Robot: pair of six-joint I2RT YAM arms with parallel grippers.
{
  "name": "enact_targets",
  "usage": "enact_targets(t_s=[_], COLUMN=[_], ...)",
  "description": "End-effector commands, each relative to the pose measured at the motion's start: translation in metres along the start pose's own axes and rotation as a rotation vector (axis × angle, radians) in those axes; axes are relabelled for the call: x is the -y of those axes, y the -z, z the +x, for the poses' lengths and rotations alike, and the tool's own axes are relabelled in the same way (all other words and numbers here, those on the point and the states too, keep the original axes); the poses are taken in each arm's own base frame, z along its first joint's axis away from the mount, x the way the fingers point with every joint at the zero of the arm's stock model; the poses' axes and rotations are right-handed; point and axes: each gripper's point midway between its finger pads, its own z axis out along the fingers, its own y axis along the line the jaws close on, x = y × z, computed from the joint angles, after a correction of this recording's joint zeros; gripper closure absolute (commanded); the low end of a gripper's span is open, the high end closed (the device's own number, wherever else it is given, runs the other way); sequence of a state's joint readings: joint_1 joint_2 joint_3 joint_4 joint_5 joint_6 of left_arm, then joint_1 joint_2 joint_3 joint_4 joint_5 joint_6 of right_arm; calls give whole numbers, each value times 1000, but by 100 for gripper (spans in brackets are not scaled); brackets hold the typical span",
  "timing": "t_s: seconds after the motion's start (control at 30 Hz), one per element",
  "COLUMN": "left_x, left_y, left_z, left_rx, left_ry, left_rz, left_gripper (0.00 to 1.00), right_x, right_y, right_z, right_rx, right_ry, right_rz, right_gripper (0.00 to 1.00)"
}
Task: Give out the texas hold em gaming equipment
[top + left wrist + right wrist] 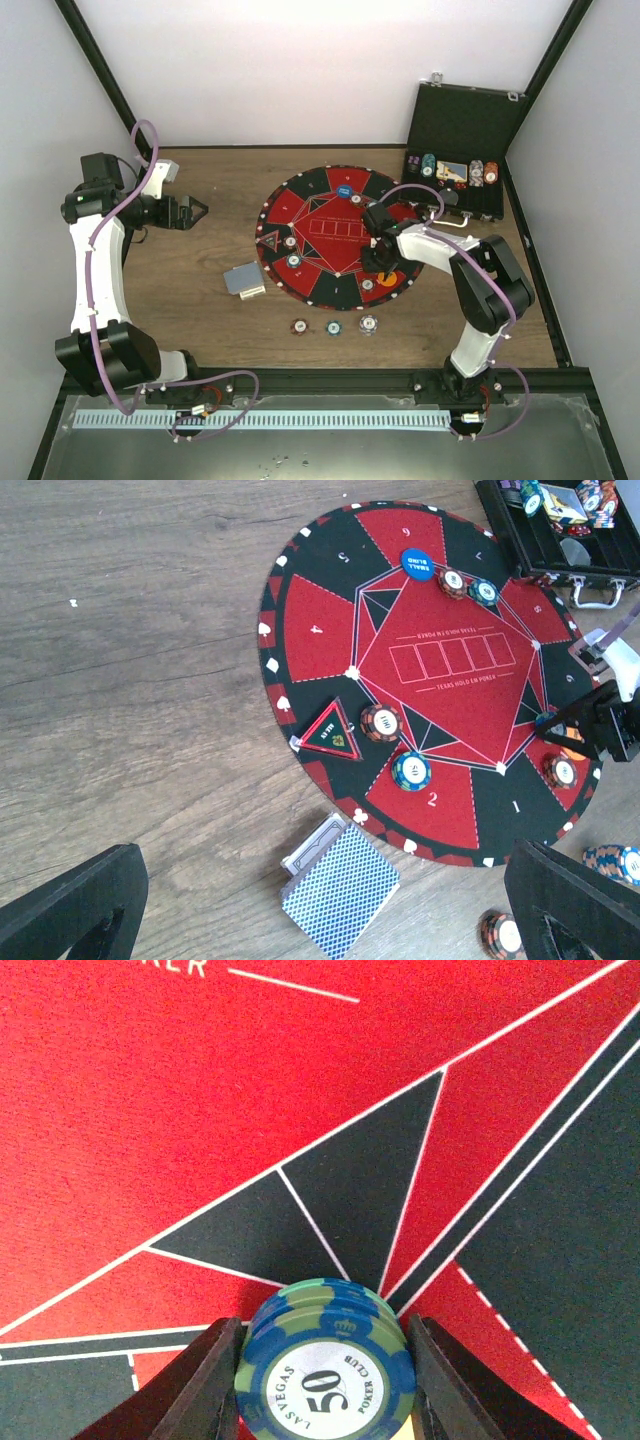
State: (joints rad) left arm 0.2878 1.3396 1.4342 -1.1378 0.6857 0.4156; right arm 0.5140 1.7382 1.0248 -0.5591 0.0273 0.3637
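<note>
My right gripper (326, 1385) is shut on a small stack of blue-and-green "50" poker chips (322, 1355), held low over the round red-and-black mat (310, 215) near its right side. My left gripper (196, 211) hangs open and empty above the bare wood left of the mat. A deck of blue-backed playing cards (340, 890) lies on the table off the mat's lower-left edge. On the mat sit a blue button disc (417, 563) and several single chip stacks (411, 771). Three more stacks of chips (334, 327) lie in a row in front of the mat.
A black hinged case (460, 130) stands open at the back right with chips and cards in its tray. A red triangular marker (333, 732) lies on the mat's left part. White walls with black posts enclose the table.
</note>
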Motion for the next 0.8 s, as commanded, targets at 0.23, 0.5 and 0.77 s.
enact_targets(t_s=[0.23,0.5,0.77], left_x=[2,3,3], left_y=[3,4,2], left_z=[-4,-6,-3], left_rx=[24,29,27], left_ry=[-14,-19,-25], left_rz=[1,6,10], left_gripper=[0,0,0], right_x=[-6,-15,-49], right_y=[12,59,92], right_z=[-17,-43,12], right_rx=[18,108,82], right_ry=[7,19,50], right_rz=[9,37,28], right_gripper=[57,25,22])
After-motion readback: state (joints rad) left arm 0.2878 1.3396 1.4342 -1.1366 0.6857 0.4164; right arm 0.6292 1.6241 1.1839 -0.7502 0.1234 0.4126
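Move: The blue 50 chip is already between my right fingertips, down at the red seat of the mat. The orange button lies about 3 cm back and 3 cm to the right of that hand, and the brown chip roughly 5 cm back and 2 cm left, both about 1 cm lower. From my idle left hand the blue chip is some 40 cm to the right, about level in reach and around 25 cm below. After a brief hold I spread my right fingers to let go of the blue chip and lift straight away from it, rising about 7.5 cm. On the way up the hand swings some 2 cm forward and then back again, drifting about 3 cm to the left, and the fingertips tip slightly forward. ##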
